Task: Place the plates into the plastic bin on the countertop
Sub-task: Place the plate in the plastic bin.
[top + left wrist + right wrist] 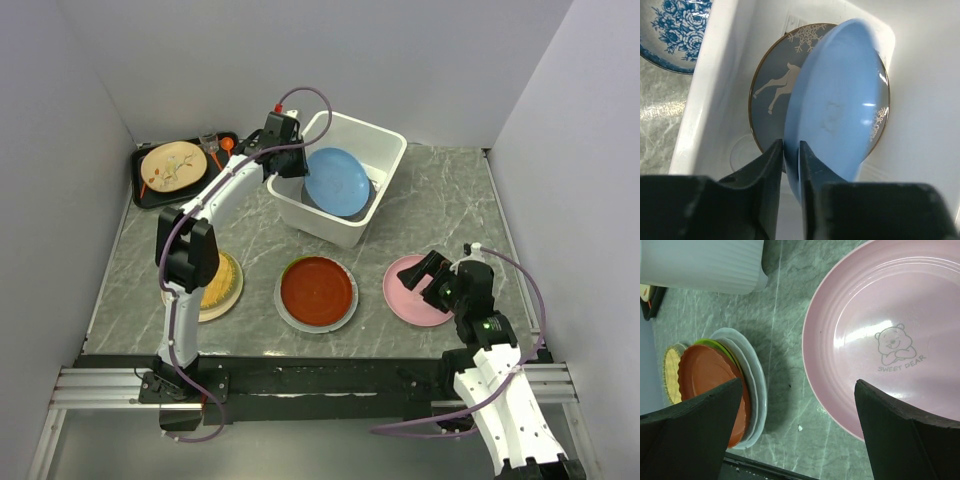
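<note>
My left gripper (288, 158) is shut on the rim of a light blue plate (337, 180) and holds it tilted on edge inside the white plastic bin (392, 142). In the left wrist view the jaws (791, 146) pinch the blue plate (840, 95), and a grey reindeer plate (771, 92) leans behind it in the bin (715, 100). My right gripper (432, 276) is open and empty over a pink plate (408, 296). It also shows in the right wrist view (799, 385), with the pink plate (890, 340).
A red plate (316, 288) tops a stack with lime green and white plates at front centre (705, 375). A woven yellow plate (226, 284) lies under my left arm. A black tray (140, 188) holds a twig-pattern plate (172, 165). A blue-flowered dish (675, 35) sits outside the bin.
</note>
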`<state>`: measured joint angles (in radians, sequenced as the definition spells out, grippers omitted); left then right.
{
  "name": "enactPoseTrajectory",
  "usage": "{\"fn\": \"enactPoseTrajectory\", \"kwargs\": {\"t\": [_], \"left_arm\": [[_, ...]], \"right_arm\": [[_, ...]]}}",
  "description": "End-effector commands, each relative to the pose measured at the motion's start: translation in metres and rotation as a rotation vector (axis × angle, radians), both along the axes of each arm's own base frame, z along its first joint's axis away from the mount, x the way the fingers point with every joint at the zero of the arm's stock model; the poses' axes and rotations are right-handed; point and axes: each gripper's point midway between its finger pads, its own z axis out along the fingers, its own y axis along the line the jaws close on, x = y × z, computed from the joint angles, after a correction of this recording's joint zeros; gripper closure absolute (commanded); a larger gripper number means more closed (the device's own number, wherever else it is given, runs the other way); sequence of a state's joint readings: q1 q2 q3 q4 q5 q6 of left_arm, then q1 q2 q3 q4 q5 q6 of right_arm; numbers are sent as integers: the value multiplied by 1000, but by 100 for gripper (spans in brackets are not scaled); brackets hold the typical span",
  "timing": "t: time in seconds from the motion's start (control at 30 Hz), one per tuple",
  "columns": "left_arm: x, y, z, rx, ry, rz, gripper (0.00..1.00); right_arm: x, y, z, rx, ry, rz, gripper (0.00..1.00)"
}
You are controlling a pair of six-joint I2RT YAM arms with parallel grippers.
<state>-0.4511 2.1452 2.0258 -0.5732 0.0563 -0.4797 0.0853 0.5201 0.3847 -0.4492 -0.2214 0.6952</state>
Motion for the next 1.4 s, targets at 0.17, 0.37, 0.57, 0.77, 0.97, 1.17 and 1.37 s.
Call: {"fn": "enactPoseTrajectory", "kwargs": {"t": [0.17,0.37,0.57,0.77,0.97,1.17,1.37], "left_arm": [[1,-2,32,-20,-79,-33,46],[1,6,50,-8,-130,-3,29],[-3,3,68,-37,-166,-18,29],[-14,-6,83,-64,-192,-62,28],[-50,-21,91,-101,-203,-127,27],[-100,-55,103,-156,-224,-217,27],[-157,-101,109,-196,-232,-327,26]], "right_arm": [[7,-5,18,-1,-84,-35,0],[7,-6,22,1,-99,-44,0],[7,-4,19,2,-88,-37,0],[7,-7,22,-1,-102,-50,0],[7,-9,23,-14,-103,-55,0],[6,-9,25,-13,-102,-59,0],[4,-10,29,-7,-106,-70,0]]}}
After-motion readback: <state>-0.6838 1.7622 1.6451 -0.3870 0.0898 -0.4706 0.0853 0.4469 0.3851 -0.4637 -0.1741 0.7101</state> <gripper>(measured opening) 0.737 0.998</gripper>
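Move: The left hand still pinches the blue plate's left rim inside the plastic bin, whose middle lies about 8 cm to its right, 1 cm back and 8 cm below. The deer plate on the bin floor is roughly 10 cm right, 2 cm back, 13 cm down; the flowered dish some 6 cm ahead and 7 cm left, beyond the bin wall. From the right hand, the bin is about 27 cm ahead and 20 cm left. The left fingers open wide, letting go of the blue plate, then the hand rises and draws back-right about 15 cm. ##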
